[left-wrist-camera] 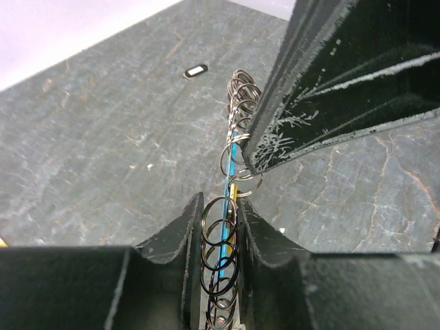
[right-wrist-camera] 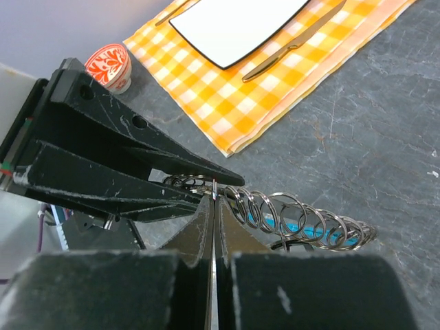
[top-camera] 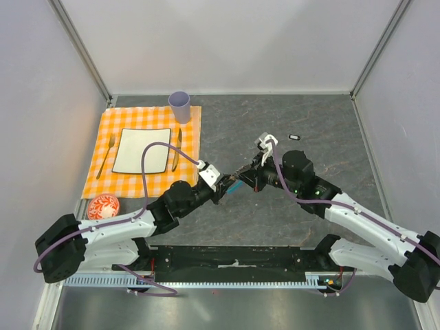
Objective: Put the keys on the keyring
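Note:
The keyring (top-camera: pixel 234 181), a chain of thin metal rings with a blue section (left-wrist-camera: pixel 233 155), hangs stretched between my two grippers above the table's middle. My left gripper (left-wrist-camera: pixel 220 203) is shut on one end of the chain (left-wrist-camera: pixel 237 110), with several rings stacked between its fingers. A small yellow-orange key (left-wrist-camera: pixel 234 190) hangs on the chain just past those fingers. My right gripper (right-wrist-camera: pixel 214 201) is shut, its tips pinching a thin ring of the keyring (right-wrist-camera: pixel 302 213) close to the left gripper's fingers (right-wrist-camera: pixel 137 165). One black key with a white centre (top-camera: pixel 295 137) lies on the table beyond, also seen as the black key (left-wrist-camera: pixel 196 70).
An orange checked placemat (top-camera: pixel 189 127) at the back left carries a white plate (top-camera: pixel 142 150), a fork (top-camera: pixel 104 157) and a knife (top-camera: pixel 177 148). A purple cup (top-camera: pixel 179 106) stands at its far corner. A red patterned bowl (top-camera: pixel 103 206) sits near the left arm.

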Available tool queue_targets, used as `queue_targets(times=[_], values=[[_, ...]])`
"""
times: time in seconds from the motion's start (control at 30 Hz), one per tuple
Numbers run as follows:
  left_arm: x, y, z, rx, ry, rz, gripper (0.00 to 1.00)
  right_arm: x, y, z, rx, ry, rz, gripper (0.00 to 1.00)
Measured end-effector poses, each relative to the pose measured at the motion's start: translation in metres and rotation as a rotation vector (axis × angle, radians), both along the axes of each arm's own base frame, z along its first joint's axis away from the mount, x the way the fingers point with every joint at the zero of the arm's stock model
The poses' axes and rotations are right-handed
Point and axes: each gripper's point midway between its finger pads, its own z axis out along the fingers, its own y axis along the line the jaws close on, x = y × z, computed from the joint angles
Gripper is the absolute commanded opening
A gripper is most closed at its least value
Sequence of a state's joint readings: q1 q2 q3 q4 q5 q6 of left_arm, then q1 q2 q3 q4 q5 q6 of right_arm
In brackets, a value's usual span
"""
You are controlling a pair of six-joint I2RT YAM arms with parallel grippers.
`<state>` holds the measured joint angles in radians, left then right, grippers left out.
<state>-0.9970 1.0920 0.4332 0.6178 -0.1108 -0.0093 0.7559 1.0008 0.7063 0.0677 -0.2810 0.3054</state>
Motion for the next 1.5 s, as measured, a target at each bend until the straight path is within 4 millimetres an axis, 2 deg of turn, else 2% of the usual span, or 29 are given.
queue_targets(times=[0.2, 0.33, 0.7, 0.93, 1.13, 1.23, 1.27, 1.4, 1.43, 1.5], values=[[0.003, 0.008, 0.019, 0.049, -0.146, 0.0, 0.02, 0.001, 0.004, 0.017, -0.085, 0.073, 0.022, 0.0], [0.005, 0.012, 0.023, 0.111, -0.23, 0.003, 0.02, 0.0, 0.006, 0.019, -0.134, 0.117, 0.04, 0.0], [0.005, 0.016, 0.011, 0.278, -0.342, -0.023, 0.04, -0.005, 0.005, 0.005, -0.273, 0.204, 0.092, 0.0], [0.011, 0.019, -0.002, 0.341, -0.342, 0.002, 0.04, -0.005, 0.006, -0.01, -0.333, 0.232, 0.13, 0.0], [0.014, 0.02, -0.012, 0.38, -0.333, 0.018, 0.08, -0.005, 0.004, -0.021, -0.384, 0.234, 0.156, 0.0], [0.015, 0.02, -0.015, 0.386, -0.328, 0.02, 0.15, -0.006, 0.002, -0.023, -0.393, 0.236, 0.161, 0.0], [0.017, 0.022, -0.016, 0.394, -0.324, 0.037, 0.21, -0.009, 0.001, -0.024, -0.399, 0.247, 0.166, 0.0], [0.032, 0.04, -0.022, 0.417, -0.28, 0.13, 0.32, -0.019, -0.007, -0.028, -0.42, 0.296, 0.163, 0.0], [0.033, 0.04, -0.023, 0.409, -0.272, 0.134, 0.31, -0.02, -0.007, -0.027, -0.416, 0.299, 0.162, 0.0], [0.031, 0.039, -0.022, 0.383, -0.256, 0.135, 0.23, -0.02, -0.007, -0.027, -0.413, 0.302, 0.162, 0.0]])
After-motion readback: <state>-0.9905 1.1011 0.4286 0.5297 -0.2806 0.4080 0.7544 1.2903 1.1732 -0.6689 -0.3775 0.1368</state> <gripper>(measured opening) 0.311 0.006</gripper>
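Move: At the right hand's shut fingertips is the thin loop of the keyring they already pinch; from the left hand, which still grips the keyring and yellow piece, that loop is about 2 cm ahead and 2 cm right, 1 cm up. The coil of rings reaches 4 cm ahead and 3 cm right of the left hand. Well below it, the knife lies some 17 cm ahead and 18 cm left, the black fob about 22 cm ahead and 23 cm right. Twisting the keyring between them, both hands rise about 2 cm together and then sink some 4–5 cm, the right tipping its fingers down about 30 degrees while the left rolls clockwise about its own fingers (seen from behind) by roughly 25. Late on, they part: the left goes forward and left, the right slightly back, its shut fingers coming free of the loop while the left keeps its hold. ##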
